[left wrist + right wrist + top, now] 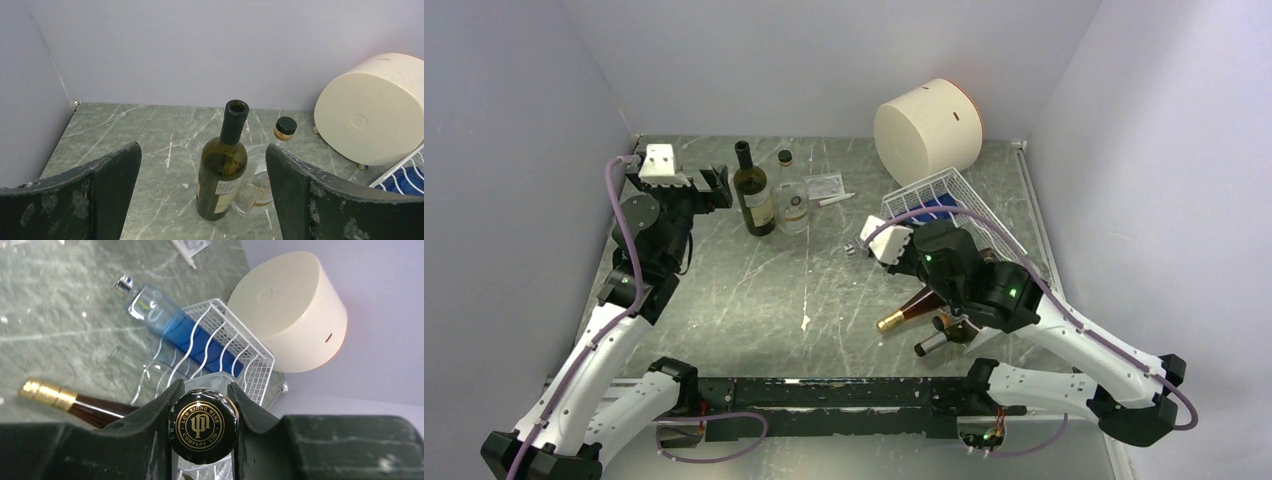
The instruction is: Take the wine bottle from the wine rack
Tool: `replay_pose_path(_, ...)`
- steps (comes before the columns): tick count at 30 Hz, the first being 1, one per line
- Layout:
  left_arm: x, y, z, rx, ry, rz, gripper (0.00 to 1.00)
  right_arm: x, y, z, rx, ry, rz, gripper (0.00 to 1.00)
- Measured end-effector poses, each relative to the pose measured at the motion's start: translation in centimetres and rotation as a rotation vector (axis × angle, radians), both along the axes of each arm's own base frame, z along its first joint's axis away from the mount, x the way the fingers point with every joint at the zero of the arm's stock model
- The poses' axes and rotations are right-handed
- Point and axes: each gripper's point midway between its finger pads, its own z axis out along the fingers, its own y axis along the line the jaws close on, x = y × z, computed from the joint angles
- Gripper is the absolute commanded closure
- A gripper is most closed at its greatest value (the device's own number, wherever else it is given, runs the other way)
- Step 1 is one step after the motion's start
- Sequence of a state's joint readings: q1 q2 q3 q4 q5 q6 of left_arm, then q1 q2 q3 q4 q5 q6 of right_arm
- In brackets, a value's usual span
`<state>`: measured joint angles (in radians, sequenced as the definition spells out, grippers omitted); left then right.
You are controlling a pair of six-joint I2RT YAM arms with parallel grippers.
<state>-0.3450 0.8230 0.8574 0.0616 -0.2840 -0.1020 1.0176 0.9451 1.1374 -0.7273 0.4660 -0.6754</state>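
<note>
My right gripper [205, 388] is shut on the neck end of the wine bottle [203, 426], whose black cap with gold lettering faces the camera. The cap hides the bottle's body. In the top view that capped end [927, 346] is hidden under the right hand. The white wire wine rack [250, 371] lies just beyond the fingers, and it shows in the top view [939, 188] behind the arm. My left gripper [709, 188] hangs open at the far left, apart from the rack, with nothing between its fingers [107, 180].
A blue bottle [192, 339] lies in the rack. A gold-foiled dark bottle [894, 320] points out to the near left. A big cream cylinder [927, 128] stands behind the rack. A dark green open bottle [755, 198] and a clear bottle [792, 205] stand before the left gripper.
</note>
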Motion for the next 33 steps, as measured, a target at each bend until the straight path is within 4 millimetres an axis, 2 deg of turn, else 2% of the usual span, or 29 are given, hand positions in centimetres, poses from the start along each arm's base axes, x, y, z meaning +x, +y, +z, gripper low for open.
replay_pose_path(7,0.0,-0.1,0.0,0.001,0.001,-0.002,0.02,1.0,1.1,4.0,0.203,-0.056,-0.072,1.0)
replay_pose_path(10,0.0,-0.1,0.0,0.001,0.001,-0.001,0.01,2.4,2.3,5.8,0.288,-0.093,-0.132,1.0)
replay_pose_path(14,0.0,0.0,0.0,0.001,0.001,0.004,0.02,4.7,4.6,7.8,0.387,-0.128,-0.204,1.0)
replay_pose_path(16,0.0,0.0,0.0,0.001,0.001,0.006,0.02,5.9,6.4,8.7,0.456,-0.14,-0.228,1.0)
replay_pose_path(21,0.0,0.2,0.0,0.005,0.001,0.013,0.01,7.8,9.9,10.0,0.613,-0.141,-0.249,1.0)
replay_pose_path(24,0.0,0.3,0.0,0.007,0.0,0.019,0.01,8.9,11.8,10.1,0.703,-0.131,-0.267,1.0)
replay_pose_path(27,0.0,0.4,0.1,0.007,-0.002,0.023,0.01,10.4,13.6,9.2,0.769,-0.104,-0.296,1.0)
replay_pose_path(30,0.0,0.4,0.0,0.009,-0.002,0.024,0.01,12.4,14.5,7.1,0.812,-0.063,-0.357,1.0)
replay_pose_path(33,0.0,0.4,0.0,0.009,-0.002,0.024,0.01,14.1,14.4,4.8,0.832,-0.037,-0.435,1.0)
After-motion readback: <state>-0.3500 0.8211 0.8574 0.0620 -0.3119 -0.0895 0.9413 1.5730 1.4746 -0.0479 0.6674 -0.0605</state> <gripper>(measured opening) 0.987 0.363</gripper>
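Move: Ahead and to the left of the right hand, which already grips a clear bottle by its black cap, lies the free patch of table it is bound for: about 17 cm ahead, 13 left, 29 below. The standing clear bottle is roughly 18 ahead and 19 left, the dark wine bottle about 19 ahead and 26 left. The blue bottle on the rack lies some 14 ahead, 4 right. From the left hand, that patch is around 7 cm ahead and 20 right. Lifting the held bottle a further 10 cm, the right hand swings it left and forward in an arc, some 14 cm each way, from over the rack towards the free patch beside the standing clear bottle, then sinks about 5 cm near the end. The wrist rolls its left side up by almost 50 degrees and turns some 25 degrees clockwise, bringing the fingers nearly level and pointing forward; they keep their hold on the cap. ##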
